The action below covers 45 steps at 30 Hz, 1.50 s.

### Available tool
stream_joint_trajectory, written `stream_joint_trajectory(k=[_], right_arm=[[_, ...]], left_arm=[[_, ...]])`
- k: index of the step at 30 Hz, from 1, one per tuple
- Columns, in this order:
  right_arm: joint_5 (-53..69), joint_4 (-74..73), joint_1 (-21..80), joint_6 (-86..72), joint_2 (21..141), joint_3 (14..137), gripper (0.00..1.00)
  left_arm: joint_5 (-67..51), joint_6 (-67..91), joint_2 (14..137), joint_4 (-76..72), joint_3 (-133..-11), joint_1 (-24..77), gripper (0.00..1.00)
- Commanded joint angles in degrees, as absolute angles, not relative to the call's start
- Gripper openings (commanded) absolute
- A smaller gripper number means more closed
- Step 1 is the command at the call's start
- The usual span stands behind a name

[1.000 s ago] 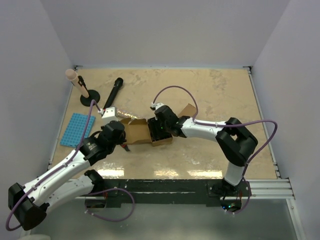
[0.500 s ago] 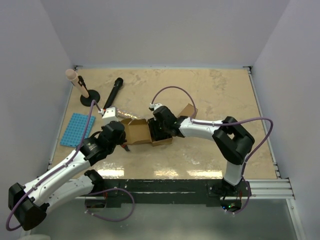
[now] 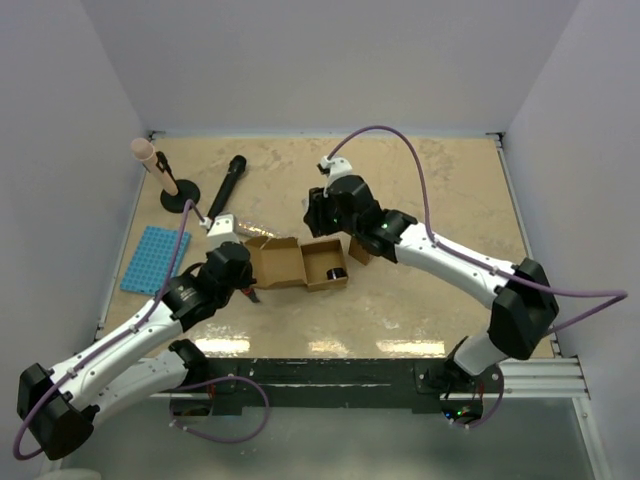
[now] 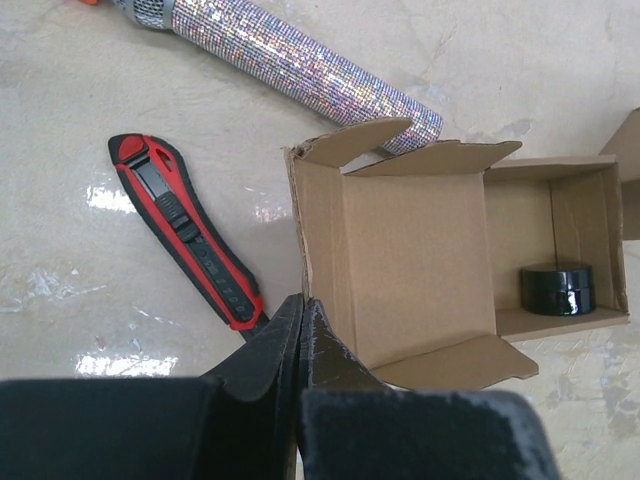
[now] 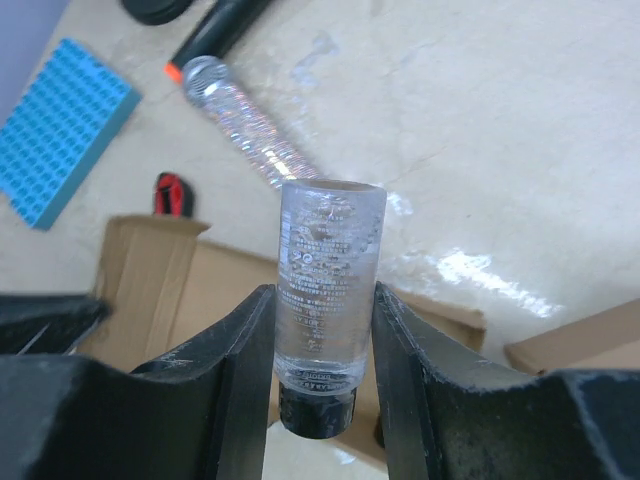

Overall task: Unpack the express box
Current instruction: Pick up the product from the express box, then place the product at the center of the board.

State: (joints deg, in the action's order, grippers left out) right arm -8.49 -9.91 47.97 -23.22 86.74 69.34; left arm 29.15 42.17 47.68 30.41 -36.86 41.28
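Observation:
The express box [image 3: 300, 262] is an open brown carton lying on the tabletop; the left wrist view looks into the box [image 4: 420, 270]. A small black jar [image 4: 556, 288] sits at its right end, and the top view shows the same jar [image 3: 338, 272]. My right gripper [image 5: 322, 292] is shut on a clear bottle [image 5: 325, 250] with a black cap, held above the box's far side; from above the right gripper [image 3: 318, 210] hangs just behind the box. My left gripper [image 4: 302, 300] is shut, its tips at the edge of the box's left flap. Whether they pinch the cardboard is unclear.
A red and black utility knife [image 4: 185, 235] lies left of the box, with a glittery silver stick [image 4: 300, 65] behind it. Further back left are a black microphone [image 3: 226, 180], a blue studded pad [image 3: 155, 258] and a round stand with a pink-tipped rod [image 3: 165, 180].
My right gripper has risen out of the box with the clear bottle and moved toward the back. The left arm and the box have stayed put.

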Motion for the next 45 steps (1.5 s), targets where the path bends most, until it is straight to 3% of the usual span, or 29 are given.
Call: stream_joint_trajectory(k=[1, 12, 21, 25, 28, 37, 45], right_arm=[[-12.8, -11.4, 42.7, -22.0, 93.0, 75.7, 0.27], [-10.2, -16.5, 35.2, -21.4, 120.4, 98.1, 0.25], [-10.4, -18.3, 34.9, -20.8, 125.0, 98.9, 0.37], [-10.4, -18.5, 34.9, -21.3, 123.8, 96.7, 0.55], [-11.1, -18.0, 34.9, -22.1, 121.6, 93.9, 0.61], [-13.9, -14.4, 36.5, -23.8, 101.4, 81.4, 0.64], [-15.6, -24.5, 49.0, -22.1, 92.6, 74.6, 0.63]], left_arm=[[27.7, 41.1, 47.4, 27.3, -35.5, 41.1, 0.00], [24.8, 41.4, 47.6, 25.4, -34.2, 41.0, 0.00], [24.3, 39.9, 48.0, 24.7, -32.9, 41.0, 0.00], [24.3, 39.6, 48.0, 24.7, -33.0, 41.1, 0.00], [24.4, 39.6, 48.0, 24.5, -32.8, 41.0, 0.00], [23.6, 40.3, 48.9, 24.0, -31.9, 41.1, 0.00], [22.7, 41.4, 49.0, 22.3, -30.8, 41.1, 0.00]])
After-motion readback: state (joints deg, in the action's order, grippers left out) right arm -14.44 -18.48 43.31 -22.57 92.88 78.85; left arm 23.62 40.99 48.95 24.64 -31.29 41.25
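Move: The clear bottle is already in the right gripper; the bare table for it lies about 15 cm ahead, 3 cm right and 18 cm below that hand. The open express box is some 4 cm back, 2 cm right and 18 below, its black jar 6 back and 5 right at that depth; the second box stands about 4 ahead, 12 right. From the left hand, the spot is roughly 23 cm ahead, 19 right and 11 below. Swing the right gripper with the bottle forward and down past the express box, some 16 cm out and 17 down, tipping the fingers down and turning clockwise about 15 degrees each. Open to let go of the bottle on the bare table, then draw the empty hand back and up to starting height. Meanwhile lower the left gripper about 3 cm, easing right, still shut on the lid flap. ##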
